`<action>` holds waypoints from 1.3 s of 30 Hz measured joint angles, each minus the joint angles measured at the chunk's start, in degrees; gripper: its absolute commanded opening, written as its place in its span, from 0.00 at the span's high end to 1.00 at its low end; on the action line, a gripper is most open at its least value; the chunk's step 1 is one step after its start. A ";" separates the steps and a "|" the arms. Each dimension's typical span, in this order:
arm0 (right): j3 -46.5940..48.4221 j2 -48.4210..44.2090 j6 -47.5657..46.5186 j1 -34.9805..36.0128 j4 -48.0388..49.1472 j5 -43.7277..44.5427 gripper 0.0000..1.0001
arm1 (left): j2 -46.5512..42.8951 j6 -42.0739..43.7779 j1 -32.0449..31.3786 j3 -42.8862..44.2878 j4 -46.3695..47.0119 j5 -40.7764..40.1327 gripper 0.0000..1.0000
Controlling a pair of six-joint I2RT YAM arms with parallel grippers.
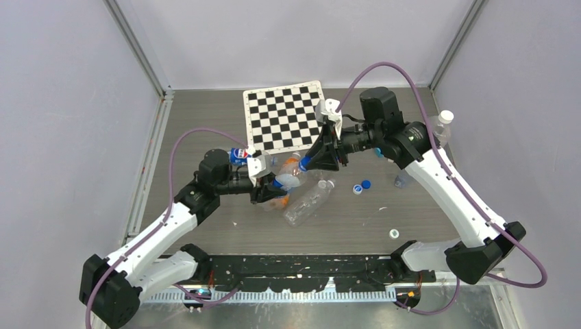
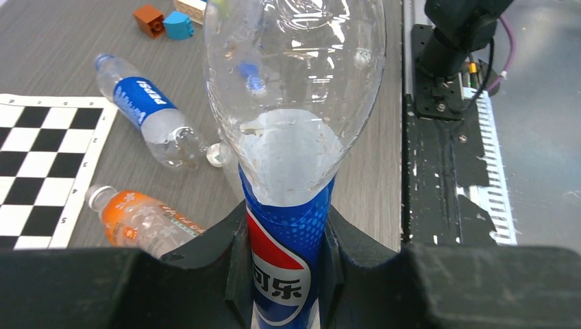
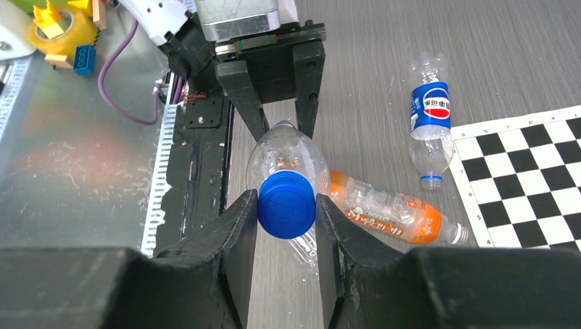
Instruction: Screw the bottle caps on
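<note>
My left gripper (image 2: 286,271) is shut on the blue-labelled middle of a clear bottle (image 2: 294,103), which it holds above the table. In the top view that bottle (image 1: 288,175) reaches from the left gripper (image 1: 268,186) to the right gripper (image 1: 306,164). My right gripper (image 3: 286,214) is shut on a blue bottle cap (image 3: 286,203) that sits at the mouth of the held bottle (image 3: 288,154). Two loose blue caps (image 1: 362,186) and a white cap (image 1: 394,233) lie on the table to the right.
A checkerboard sheet (image 1: 284,116) lies at the back. Under the grippers lie a Pepsi bottle (image 3: 430,120), an orange bottle (image 3: 390,216) and a clear bottle (image 1: 308,202). A capped bottle (image 1: 444,127) stands far right. Orange (image 2: 148,19) and teal (image 2: 178,25) blocks sit nearby.
</note>
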 measured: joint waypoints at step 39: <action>-5.81 -2.23 38.25 4.63 21.70 28.13 0.99 | -3.37 -0.87 -7.56 -6.93 17.68 -32.24 0.70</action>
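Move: The left hand holds the Pepsi bottle by its label. The bottle's blue cap, already between the right fingers and on the neck, sits about 9 cm to the left hand's right, 2 cm ahead and 12 cm above it. On the table some 19 cm below the left hand, the orange bottle lies about 13 cm ahead and 3 cm right, and the clear bottle 5 cm ahead and 11 cm right. Still pinching the cap on the bottle's neck, the right hand swings clockwise about 30 degrees while the left, keeping its grip on the label, turns the bottle counter-clockwise some 25 degrees, so the cap is wound clockwise against the bottle. Both hands travel forward together about 6 cm, rising slightly, towards the checkerboard. ##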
